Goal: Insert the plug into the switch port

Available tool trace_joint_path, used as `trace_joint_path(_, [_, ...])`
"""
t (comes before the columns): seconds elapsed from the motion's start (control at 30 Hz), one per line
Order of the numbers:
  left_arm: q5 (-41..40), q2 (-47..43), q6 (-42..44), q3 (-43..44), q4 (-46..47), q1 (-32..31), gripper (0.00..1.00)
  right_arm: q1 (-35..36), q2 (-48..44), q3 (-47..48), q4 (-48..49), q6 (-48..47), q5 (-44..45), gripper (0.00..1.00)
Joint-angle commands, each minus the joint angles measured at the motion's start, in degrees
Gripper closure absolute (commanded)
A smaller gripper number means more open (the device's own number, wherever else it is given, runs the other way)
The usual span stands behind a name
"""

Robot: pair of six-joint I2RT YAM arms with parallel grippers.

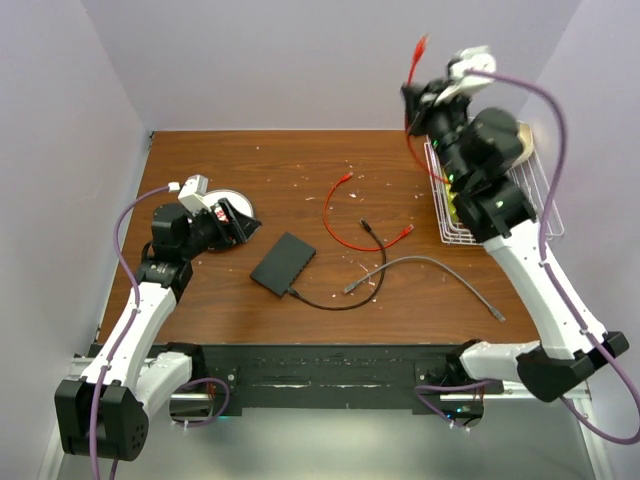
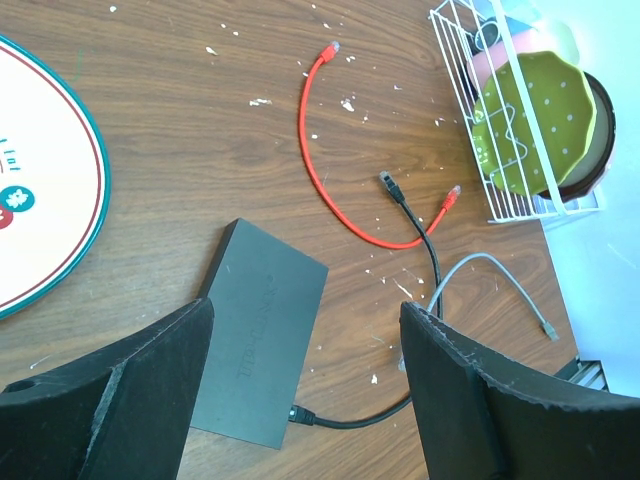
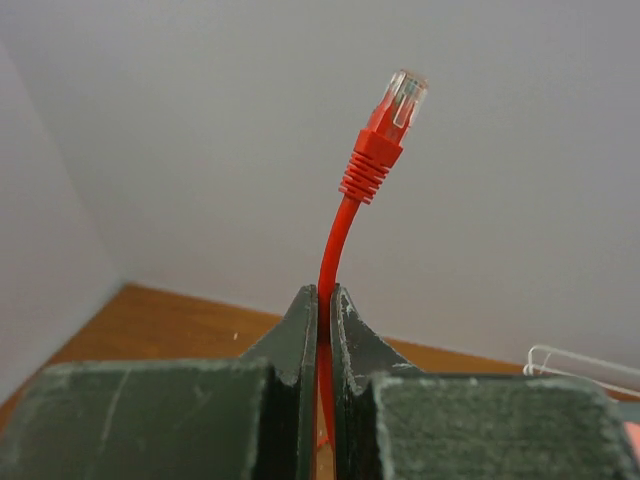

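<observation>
The switch (image 1: 283, 263) (image 2: 262, 330) is a flat black box lying mid-table, with a black cable (image 1: 340, 300) (image 2: 300, 415) plugged into its near edge. My right gripper (image 1: 413, 85) (image 3: 324, 292) is raised high at the back right, shut on a red cable. That cable's clear-tipped plug (image 1: 421, 43) (image 3: 390, 120) sticks up above the jaws. The rest of it hangs down below the gripper. My left gripper (image 1: 235, 222) (image 2: 305, 310) hovers left of the switch, open and holding nothing.
A white plate (image 1: 228, 203) (image 2: 40, 200) with red dots lies under the left arm. A wire rack (image 1: 490, 200) (image 2: 500, 180) holding a green dish (image 2: 535, 120) stands at the right. A second red cable (image 1: 335, 215) (image 2: 330, 190) and a grey cable (image 1: 430, 265) (image 2: 495, 265) lie loose beside the switch.
</observation>
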Motion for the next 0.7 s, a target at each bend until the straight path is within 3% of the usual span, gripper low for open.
trace_joint_path(0.0, [1.72,-0.58,1.88,2.08,1.35,0.18,0.2,-0.04,-5.47,-14.21,-3.9,4.1,-8.48,1.0])
trace_joint_path(0.3, [5.67,0.73,-0.76,-3.46,11.26,0.18,0.2,2.59,-7.77,-35.85,-6.81,8.84,-20.43,1.0])
trace_joint_path(0.43, [8.04,1.26,-1.9,-5.92,15.31,0.18,0.21,12.33,-3.83,-40.43,-5.48,8.94,-15.18,1.0])
trace_joint_path(0.67, [13.23,2.75,-3.75,-13.37,23.48,-2.27,0.22,16.92,5.32,-48.16,3.74,10.78,-17.8,1.0])
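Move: The switch box with the port, its black plug already in, lies about 27 cm left of the right hand, some 9 cm nearer the base and roughly 54 cm below. On the table under that hand, the black cable's free plug is 2 cm ahead and 3 cm left, the loose red cable 6 cm ahead and 8 cm left; the grey cable's near plug is 17 cm back and 9 cm left. From the left hand the box is 8 cm right, 2 cm back and 19 cm below. The red plug, still pinched by its cable in the right fingers, comes down fast towards the switch box, some 40 cm, first nearly straight down, then also left (about 13 cm) and back. The right wrist tips from slightly upward to well below level and swings left, the fingers staying shut. Late on, the open left hand sinks and shifts right a few centimetres towards the box, turning slightly clockwise. ##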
